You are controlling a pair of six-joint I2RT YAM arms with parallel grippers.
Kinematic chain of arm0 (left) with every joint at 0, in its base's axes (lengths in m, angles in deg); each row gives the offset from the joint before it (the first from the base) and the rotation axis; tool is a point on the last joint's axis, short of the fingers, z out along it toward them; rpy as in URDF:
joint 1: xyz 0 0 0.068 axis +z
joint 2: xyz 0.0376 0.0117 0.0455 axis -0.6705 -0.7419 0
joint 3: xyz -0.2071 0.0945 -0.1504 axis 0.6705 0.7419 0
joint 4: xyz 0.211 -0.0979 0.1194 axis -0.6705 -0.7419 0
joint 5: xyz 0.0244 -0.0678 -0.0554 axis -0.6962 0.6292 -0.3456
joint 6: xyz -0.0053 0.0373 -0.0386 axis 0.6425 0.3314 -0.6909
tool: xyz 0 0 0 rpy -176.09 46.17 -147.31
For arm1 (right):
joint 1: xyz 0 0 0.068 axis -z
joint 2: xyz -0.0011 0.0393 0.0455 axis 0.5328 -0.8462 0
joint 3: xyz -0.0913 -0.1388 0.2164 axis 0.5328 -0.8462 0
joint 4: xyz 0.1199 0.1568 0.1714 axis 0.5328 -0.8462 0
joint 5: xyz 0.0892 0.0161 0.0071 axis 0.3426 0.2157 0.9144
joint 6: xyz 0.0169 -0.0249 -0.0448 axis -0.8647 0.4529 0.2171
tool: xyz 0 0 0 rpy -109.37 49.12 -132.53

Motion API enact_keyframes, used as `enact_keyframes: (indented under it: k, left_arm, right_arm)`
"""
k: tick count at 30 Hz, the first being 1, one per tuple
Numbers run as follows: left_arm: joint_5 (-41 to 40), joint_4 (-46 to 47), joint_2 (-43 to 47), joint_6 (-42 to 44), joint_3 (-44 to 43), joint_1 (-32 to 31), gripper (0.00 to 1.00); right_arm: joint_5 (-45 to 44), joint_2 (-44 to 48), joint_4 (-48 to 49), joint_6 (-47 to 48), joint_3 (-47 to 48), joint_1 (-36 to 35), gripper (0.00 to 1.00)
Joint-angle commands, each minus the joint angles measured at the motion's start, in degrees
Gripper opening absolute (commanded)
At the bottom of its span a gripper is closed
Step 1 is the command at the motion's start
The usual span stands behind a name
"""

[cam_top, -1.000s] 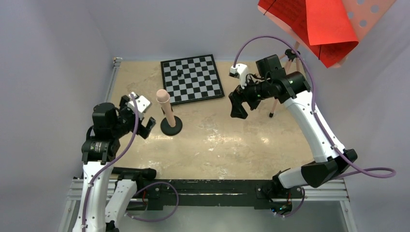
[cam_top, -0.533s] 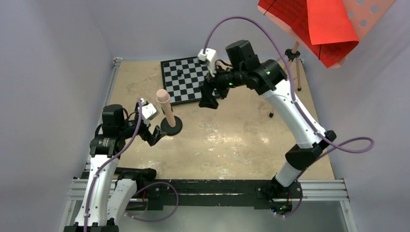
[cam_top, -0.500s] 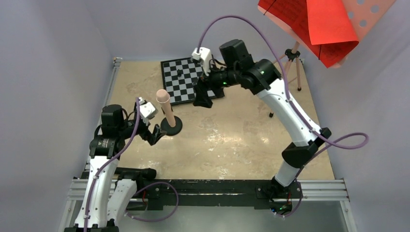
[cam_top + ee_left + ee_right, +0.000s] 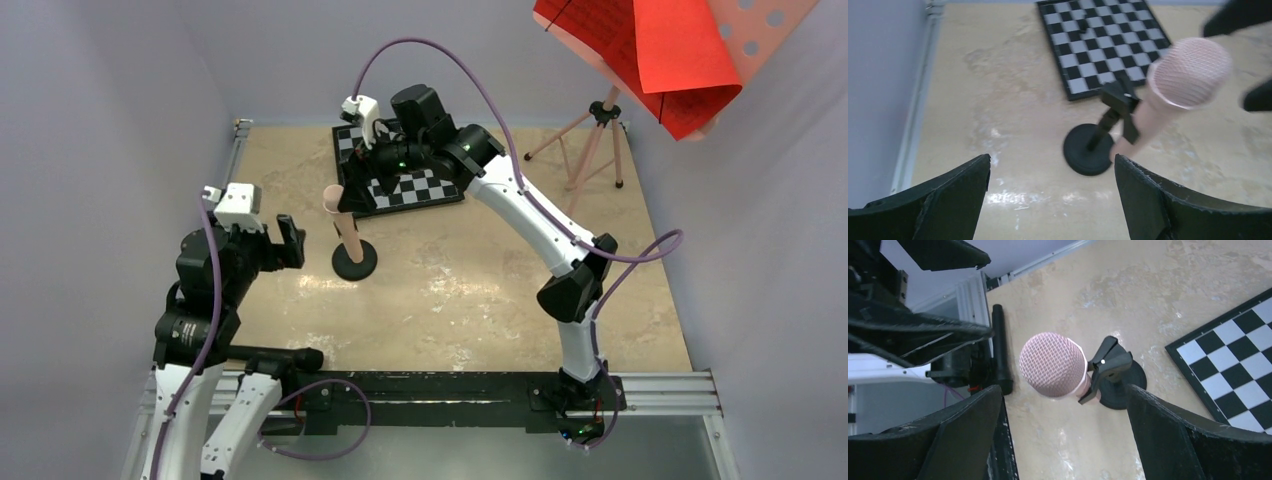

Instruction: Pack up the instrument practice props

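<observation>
The peach tube [image 4: 343, 222], mesh-headed like a microphone, leans in a clip on the black round-base peg stand [image 4: 354, 262] at mid-left. My right gripper [image 4: 353, 193] is open just above and behind the tube's head [image 4: 1053, 365], not touching it. My left gripper [image 4: 290, 240] is open and empty, left of the stand [image 4: 1088, 149] and apart from it; the tube shows at its right [image 4: 1189, 72]. The pink perforated music stand [image 4: 765, 25] carries red sheets [image 4: 670, 60] at the top right, on thin tripod legs [image 4: 590, 140].
A black-and-white chessboard [image 4: 430, 185] with one small dark piece lies at the back, partly under my right arm. A black cylinder [image 4: 999, 350] lies by the near rail. Walls close in the table on the left, back and right.
My right arm has swung left from beside the tripod, across the chessboard, to the tube's head. My left gripper has pulled back from the stand's base and risen.
</observation>
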Motion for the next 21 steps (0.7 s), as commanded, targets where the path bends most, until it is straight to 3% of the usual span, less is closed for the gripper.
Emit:
enact_keyframes:
  k: [1, 7, 14, 19, 21]
  left_arm:
    - [-19.35, 0.02, -2.51, -4.02, 0.52, 4.17, 0.98]
    - [-11.21, -0.96, -0.08, -9.22, 2.19, 11.28, 0.97]
    - [-10.17, -3.06, 1.58, -9.36, 2.19, 16.73, 0.96]
    - [-8.88, -2.49, 1.67, -7.87, 1.99, 17.39, 0.96]
    - [-8.09, -2.24, 1.77, -7.31, 2.41, 17.34, 0.96]
  right_arm:
    - [1.94, 0.02, 7.84, -7.26, 2.52, -0.57, 0.99]
    - [0.35, -1.95, 7.78, -7.79, 2.13, -2.67, 0.95]
    - [-4.91, -3.46, 7.80, -8.45, 1.34, -3.86, 0.87]
    - [-5.79, -3.80, 6.89, -6.23, 1.01, -3.91, 0.75]
    - [-5.06, -3.81, 6.41, -4.41, 1.15, -3.90, 0.63]
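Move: The microphone's pink mesh head lies about 5 cm to the empty right hand's left, 1 cm nearer the bases and 4 cm lower. The round stand base is some 2 cm ahead of that hand, 5 cm left and 33 cm below; the chessboard's middle is about 24 cm ahead, 4 cm right, also 33 cm down. From the left hand, the head is roughly 8 cm ahead, 10 cm right and about level. Leftward and then also down, the right hand eases about 5 cm onto the microphone's mesh head, bringing its wide-open fingers to either side and closing them by about a quarter; firm contact can't be told yet. The empty left hand clears out some 9 cm to its left, sinking slightly and swinging about 30 degrees counter-clockwise, fingers open. ##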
